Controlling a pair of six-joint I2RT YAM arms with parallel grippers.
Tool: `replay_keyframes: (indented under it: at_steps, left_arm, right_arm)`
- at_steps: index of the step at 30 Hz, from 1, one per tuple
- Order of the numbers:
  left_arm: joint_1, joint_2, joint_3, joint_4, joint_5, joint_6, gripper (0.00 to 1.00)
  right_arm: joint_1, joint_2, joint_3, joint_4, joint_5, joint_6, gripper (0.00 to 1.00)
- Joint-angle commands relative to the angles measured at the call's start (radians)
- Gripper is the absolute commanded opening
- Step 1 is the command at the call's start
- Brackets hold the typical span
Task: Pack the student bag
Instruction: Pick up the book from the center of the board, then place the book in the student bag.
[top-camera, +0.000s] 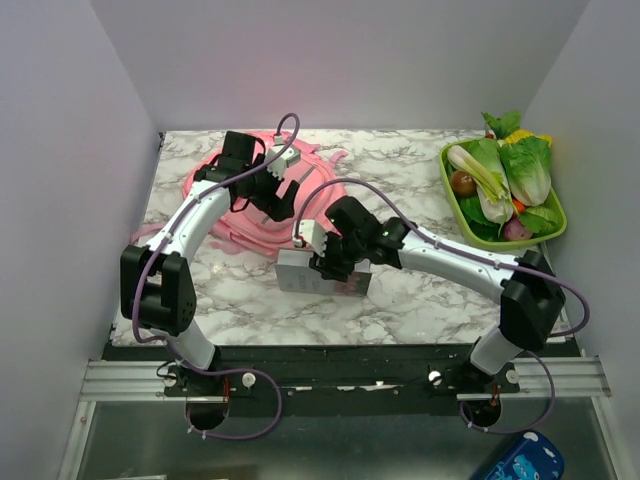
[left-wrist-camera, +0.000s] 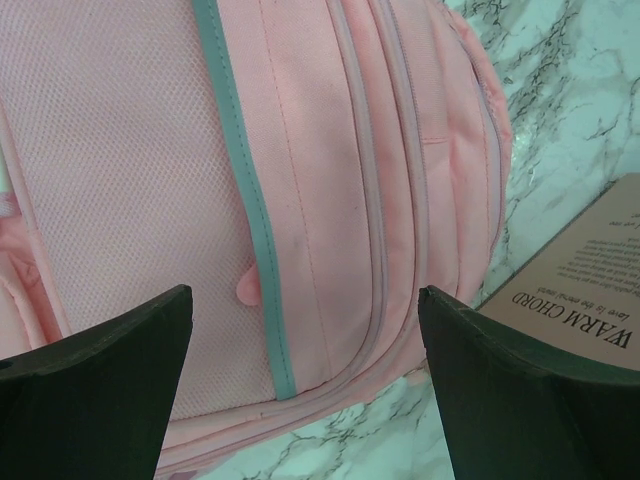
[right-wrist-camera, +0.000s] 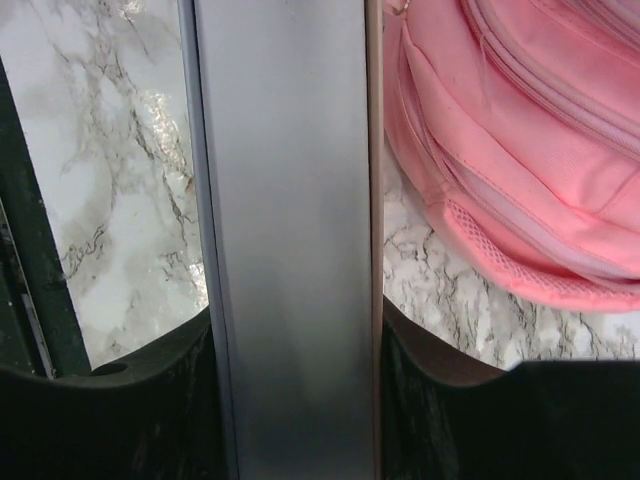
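Observation:
The student bag (top-camera: 205, 185), a large soft pink backpack, lies flat at the back left of the marble table. My left gripper (top-camera: 275, 200) hovers over it, open and holding nothing. In the left wrist view its dark fingers (left-wrist-camera: 305, 295) stand wide apart above the bag's (left-wrist-camera: 300, 150) zip seams and grey-green trim. A grey book (top-camera: 298, 272) lies just in front of the bag. My right gripper (top-camera: 335, 262) is shut on it. In the right wrist view the book (right-wrist-camera: 290, 200) fills the gap between both fingers (right-wrist-camera: 295, 330), with the bag (right-wrist-camera: 520, 170) to the right. The book's printed cover (left-wrist-camera: 590, 270) shows beside the bag.
A green tray (top-camera: 500, 244) piled with vegetables stands at the back right corner. White walls enclose the table on three sides. A blue patterned object (top-camera: 520, 462) lies below the table's near edge at the right.

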Motion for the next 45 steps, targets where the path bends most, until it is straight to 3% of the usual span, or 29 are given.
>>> replay_keyframes:
  at_steps: [1, 8, 12, 16, 20, 26, 28, 31, 35, 37, 38, 40, 41, 45]
  left_arm:
    - [-0.031, -0.006, -0.001, 0.026, -0.018, -0.018, 0.99]
    - [-0.085, 0.005, -0.004, 0.065, -0.098, -0.004, 0.99]
    - [-0.112, 0.018, -0.026, 0.112, -0.164, 0.008, 0.99]
    - [-0.123, 0.049, -0.033, 0.154, -0.191, 0.004, 0.99]
    - [-0.132, 0.068, -0.046, 0.221, -0.2, 0.024, 0.99]
    - [-0.164, 0.104, -0.05, 0.269, -0.274, 0.058, 0.97]
    - [-0.174, 0.101, -0.069, 0.284, -0.292, 0.07, 0.92]
    - [-0.186, 0.092, -0.082, 0.301, -0.326, 0.076, 0.75]
    - [-0.191, 0.074, -0.078, 0.277, -0.339, 0.084, 0.43]
    - [-0.191, 0.071, -0.067, 0.263, -0.348, 0.09, 0.37]
    - [-0.191, 0.069, -0.063, 0.249, -0.354, 0.096, 0.26]
    - [-0.191, 0.06, -0.04, 0.227, -0.362, 0.097, 0.19]
    - [-0.191, 0.055, -0.027, 0.199, -0.362, 0.102, 0.07]
    - [-0.189, 0.003, 0.058, 0.102, -0.354, 0.107, 0.0]
  right_arm:
    - [-0.009, -0.134, -0.025, -0.017, 0.046, 0.087, 0.11]
    - [-0.049, -0.479, -0.175, -0.022, 0.153, 0.332, 0.08]
    - [-0.084, -0.706, -0.255, 0.027, 0.255, 0.525, 0.01]
    - [-0.089, -0.908, -0.303, 0.05, 0.325, 0.64, 0.01]
    - [-0.09, -0.984, -0.301, 0.052, 0.435, 0.745, 0.01]
    - [-0.089, -0.94, -0.254, 0.008, 0.498, 0.815, 0.01]
    - [-0.092, -0.909, -0.252, -0.005, 0.5, 0.829, 0.01]
    - [-0.095, -0.878, -0.26, -0.017, 0.518, 0.872, 0.01]
    - [-0.13, -0.846, -0.26, -0.051, 0.553, 0.949, 0.01]
    - [-0.173, -0.838, -0.264, -0.069, 0.54, 0.973, 0.01]
    - [-0.185, -0.829, -0.264, -0.077, 0.535, 1.001, 0.01]
    - [-0.22, -0.821, -0.277, -0.086, 0.517, 1.023, 0.01]
    - [-0.23, -0.812, -0.281, -0.091, 0.515, 1.052, 0.01]
    - [-0.302, -0.78, -0.306, -0.106, 0.44, 1.13, 0.01]
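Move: The bag's piped rim lies about 4 cm to the right of the open left gripper, 3 cm ahead and 4 cm below; the book stands roughly 15 cm back and 10 cm right of that hand, some 8 cm lower. The right gripper already grips the book; the clear table it is bound over lies 19 cm to its right, level fore and aft, about 10 cm below. From the right hand, the bag's middle is some 17 cm ahead, 15 cm left, 4 cm lower. Keep the right gripper shut on the book and lift it steeply about 20 cm while carrying it right, away from the bag; then sink about 6 cm, drifting farther right, the wrist turning clockwise some 70 degrees overall. Meanwhile bring the left gripper right, then forward and down about 4 cm onto the bag and close it to pinch the piped rim. ##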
